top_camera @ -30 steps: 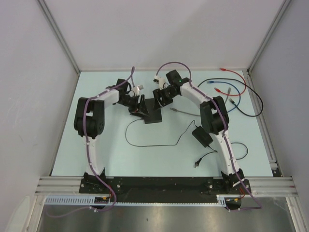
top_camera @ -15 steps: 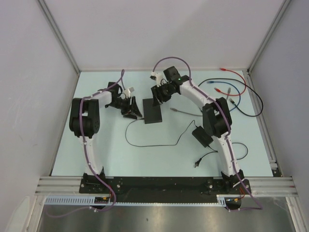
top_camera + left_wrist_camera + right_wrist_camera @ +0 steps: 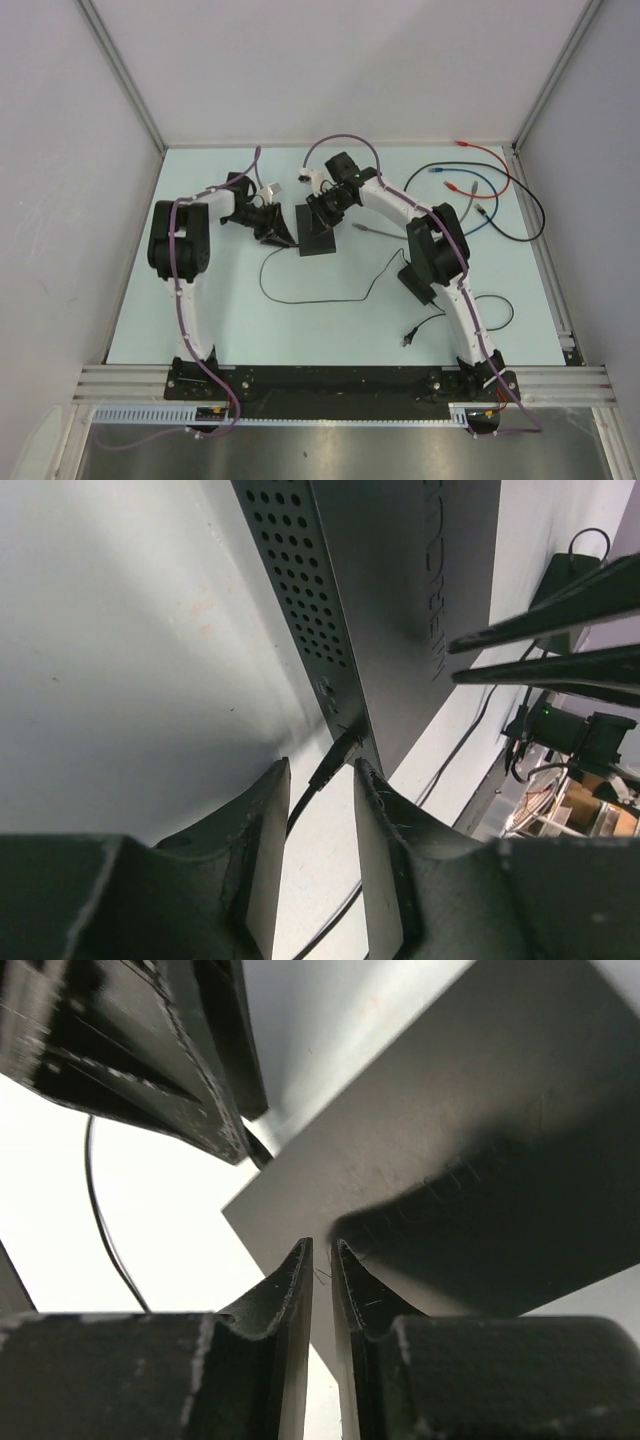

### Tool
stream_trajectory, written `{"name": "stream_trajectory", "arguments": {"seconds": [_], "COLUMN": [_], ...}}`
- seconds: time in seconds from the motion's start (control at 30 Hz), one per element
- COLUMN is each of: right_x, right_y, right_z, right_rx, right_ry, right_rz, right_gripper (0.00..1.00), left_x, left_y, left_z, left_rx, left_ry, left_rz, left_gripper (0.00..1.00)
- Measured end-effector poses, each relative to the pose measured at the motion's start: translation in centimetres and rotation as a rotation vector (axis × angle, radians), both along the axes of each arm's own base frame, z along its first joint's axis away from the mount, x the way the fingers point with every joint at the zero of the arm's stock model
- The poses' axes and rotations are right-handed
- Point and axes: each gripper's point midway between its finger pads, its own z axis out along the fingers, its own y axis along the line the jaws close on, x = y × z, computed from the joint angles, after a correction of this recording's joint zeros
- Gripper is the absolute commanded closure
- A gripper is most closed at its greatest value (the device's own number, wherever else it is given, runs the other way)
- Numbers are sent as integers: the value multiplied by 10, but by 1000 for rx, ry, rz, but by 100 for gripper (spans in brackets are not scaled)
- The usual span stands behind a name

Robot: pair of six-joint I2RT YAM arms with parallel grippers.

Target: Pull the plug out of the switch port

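The switch (image 3: pixel 320 238) is a flat matte-black box lying mid-table. Its perforated side (image 3: pixel 300 580) shows in the left wrist view, with the small black plug (image 3: pixel 338 755) seated near the corner. My left gripper (image 3: pixel 272 230) (image 3: pixel 320 780) sits just left of the switch, jaws apart. The plug's thin black lead runs between the jaws without touching either pad. My right gripper (image 3: pixel 322 208) (image 3: pixel 322 1248) hovers over the switch's top face (image 3: pixel 450 1110) near its corner. Its jaws are drawn almost together with nothing between them.
A black adapter brick (image 3: pixel 418 282) lies by the right arm, its thin lead (image 3: pixel 320 296) looping across the table. Red, blue and black cables (image 3: pixel 480 185) sprawl at the back right; a grey one (image 3: pixel 375 230) lies right of the switch. Walls close three sides.
My left gripper slid off the switch to its left side and narrowed around the plug's lead. My right gripper shifted left over the switch and its jaws closed to a thin gap.
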Motion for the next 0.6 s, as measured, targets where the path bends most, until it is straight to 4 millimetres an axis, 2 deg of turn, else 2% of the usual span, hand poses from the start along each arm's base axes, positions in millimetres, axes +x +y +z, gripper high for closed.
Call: {"name": "stream_trajectory", "arguments": {"seconds": [0.1,0.37,0.6], "right_x": [-5,-8,-9], "right_y": [-2,-1,-2], "right_z": [-9,-11,-11], "right_rx": [-9,0,-2], "right_ry": [28,39,45], "right_rz": [5,14,14], "right_gripper": [83,83,83], "left_x": [1,0,-2], "left_y": [-1,-9,-14], "left_z": [-1,-3,-2], "left_rx": [-12,-84,-160], "left_ry": [6,40,77], "left_rz": [-3,-20,-34], "left_gripper": [67,77,91]}}
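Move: The plug sits in the port on the switch's left face, close to its near corner: about 2 cm to the right of my left hand and 1 cm below. The switch's middle is some 6 cm right and 3 cm ahead of that hand. From my right hand, the switch's middle lies about 3 cm ahead and 2 cm below, the plug roughly 5 cm left and 1 cm back, and the grey cable's end about 10 cm right and 2 cm ahead. I ease my left hand about 1.5 cm to the right, up to the plug, tipping its fingers some 10 degrees nearer level while they close from part-open around the plug's body at the port. My right hand, fingers already nearly shut, sinks about 1 cm and draws back nearly as much onto the switch's top by its near edge, then stays there. ##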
